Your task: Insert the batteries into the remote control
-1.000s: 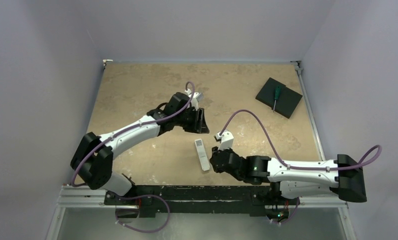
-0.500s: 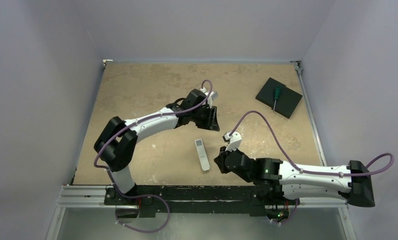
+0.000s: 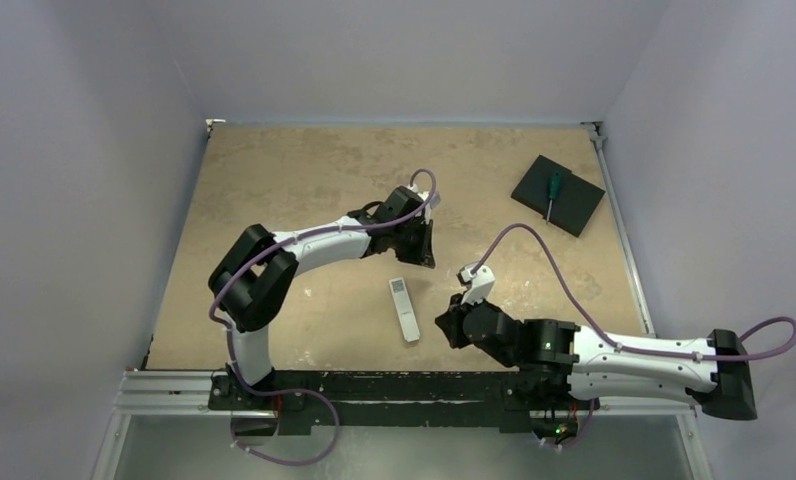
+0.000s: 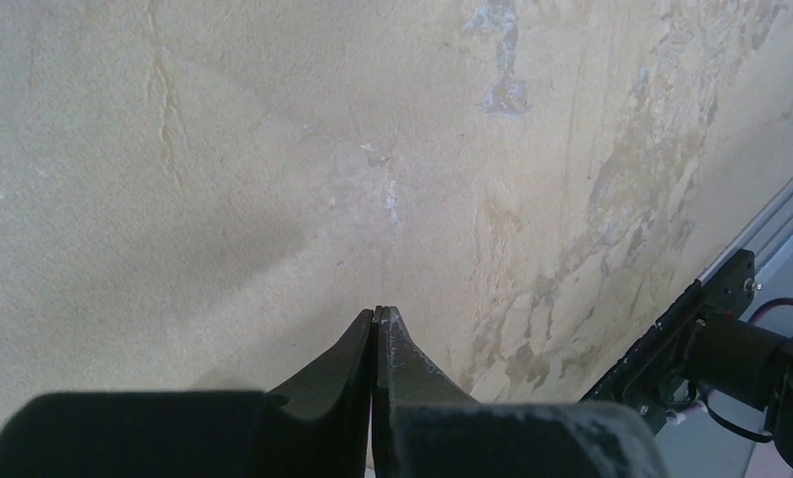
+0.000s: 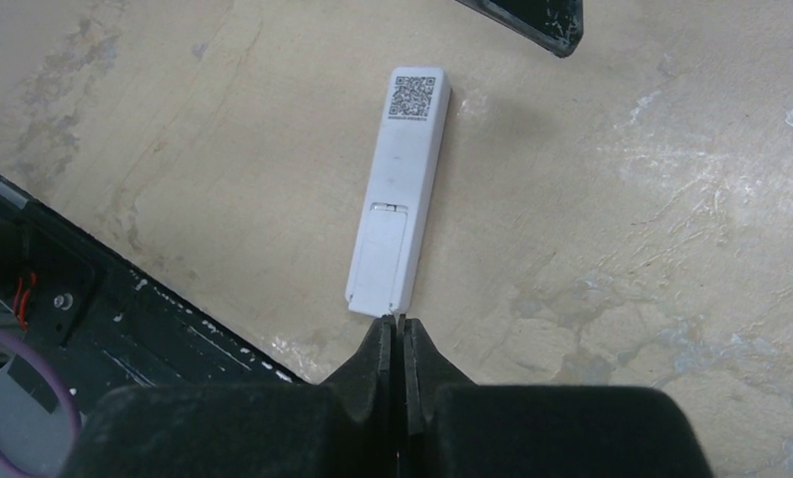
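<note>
The white remote control (image 3: 404, 310) lies flat on the tan table, back side up, showing a QR label and a closed battery cover (image 5: 385, 249). No batteries are in view. My right gripper (image 5: 399, 319) is shut and empty, its tips just short of the remote's near end; from above, the right gripper (image 3: 444, 325) is to the remote's right. My left gripper (image 3: 424, 250) is shut with nothing in it and hovers over bare table beyond the remote, and its wrist view shows the left gripper (image 4: 378, 311) above plain tabletop.
A black square pad (image 3: 574, 208) lies at the back right with a green-handled screwdriver (image 3: 552, 190) on it. A black and metal rail (image 3: 374, 385) runs along the near table edge. Walls close in the table on three sides.
Both grippers have closed. The left arm swung right toward the table's middle. The right gripper drew back a little to the right, away from the remote, which has not moved.
</note>
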Tool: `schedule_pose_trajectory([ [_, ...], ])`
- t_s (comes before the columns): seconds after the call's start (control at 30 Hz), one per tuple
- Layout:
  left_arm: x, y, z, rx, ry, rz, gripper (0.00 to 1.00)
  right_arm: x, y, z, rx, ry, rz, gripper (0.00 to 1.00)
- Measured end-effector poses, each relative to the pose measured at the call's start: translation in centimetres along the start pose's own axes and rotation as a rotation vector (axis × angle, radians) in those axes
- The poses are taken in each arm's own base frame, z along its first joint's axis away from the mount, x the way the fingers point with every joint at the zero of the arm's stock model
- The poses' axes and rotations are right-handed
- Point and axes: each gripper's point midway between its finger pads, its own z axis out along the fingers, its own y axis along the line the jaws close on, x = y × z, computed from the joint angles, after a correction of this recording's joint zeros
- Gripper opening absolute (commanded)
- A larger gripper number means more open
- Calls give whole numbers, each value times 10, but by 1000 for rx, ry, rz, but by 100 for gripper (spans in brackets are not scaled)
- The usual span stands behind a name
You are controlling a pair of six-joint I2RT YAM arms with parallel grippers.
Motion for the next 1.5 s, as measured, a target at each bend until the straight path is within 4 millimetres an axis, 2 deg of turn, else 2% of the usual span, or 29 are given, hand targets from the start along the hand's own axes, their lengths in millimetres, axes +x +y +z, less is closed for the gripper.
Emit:
schedule_pose_trajectory([
  [0.1,3,7,2,-26,-2,-3,0,4,-3,0,7,8,-3,0],
  [0.4,31,40,6,-137,38,-23,0,11,-8,3,27,29,-17,0],
  [0.67,40,58,-1,-215,36,-25,0,19,-11,8,51,53,-35,0],
  [1.0,56,75,-16,-285,42,-28,0,25,-14,11,74,70,-36,22],
  [1.3,66,80,-34,-309,34,-27,0,31,-19,13,113,92,-26,31],
  [1.5,74,83,-42,-313,37,-28,0,26,-20,13,132,83,-16,32],
])
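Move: The remote control lies back-side up with its cover on. Its middle is about 10 cm back and 5 cm left of my left hand, roughly 6 cm below. Its QR-code end is nearer, some 5 cm back and 6 cm left of that hand, with the battery cover about 14 cm back and 4 cm left. From my right hand the remote's middle is about 8 cm left, 1 cm ahead and 11 cm lower. I sink my shut left fingers about 5 cm to just above the table while sweeping them some 10 cm left and later back too, coming against the side of the remote's QR-code end and pushing it along; the fingertips tip to point more steeply down. Meanwhile my right hand lowers about 3.5 cm on the right of the remote and opens its fingers part-way, still clear of it. ##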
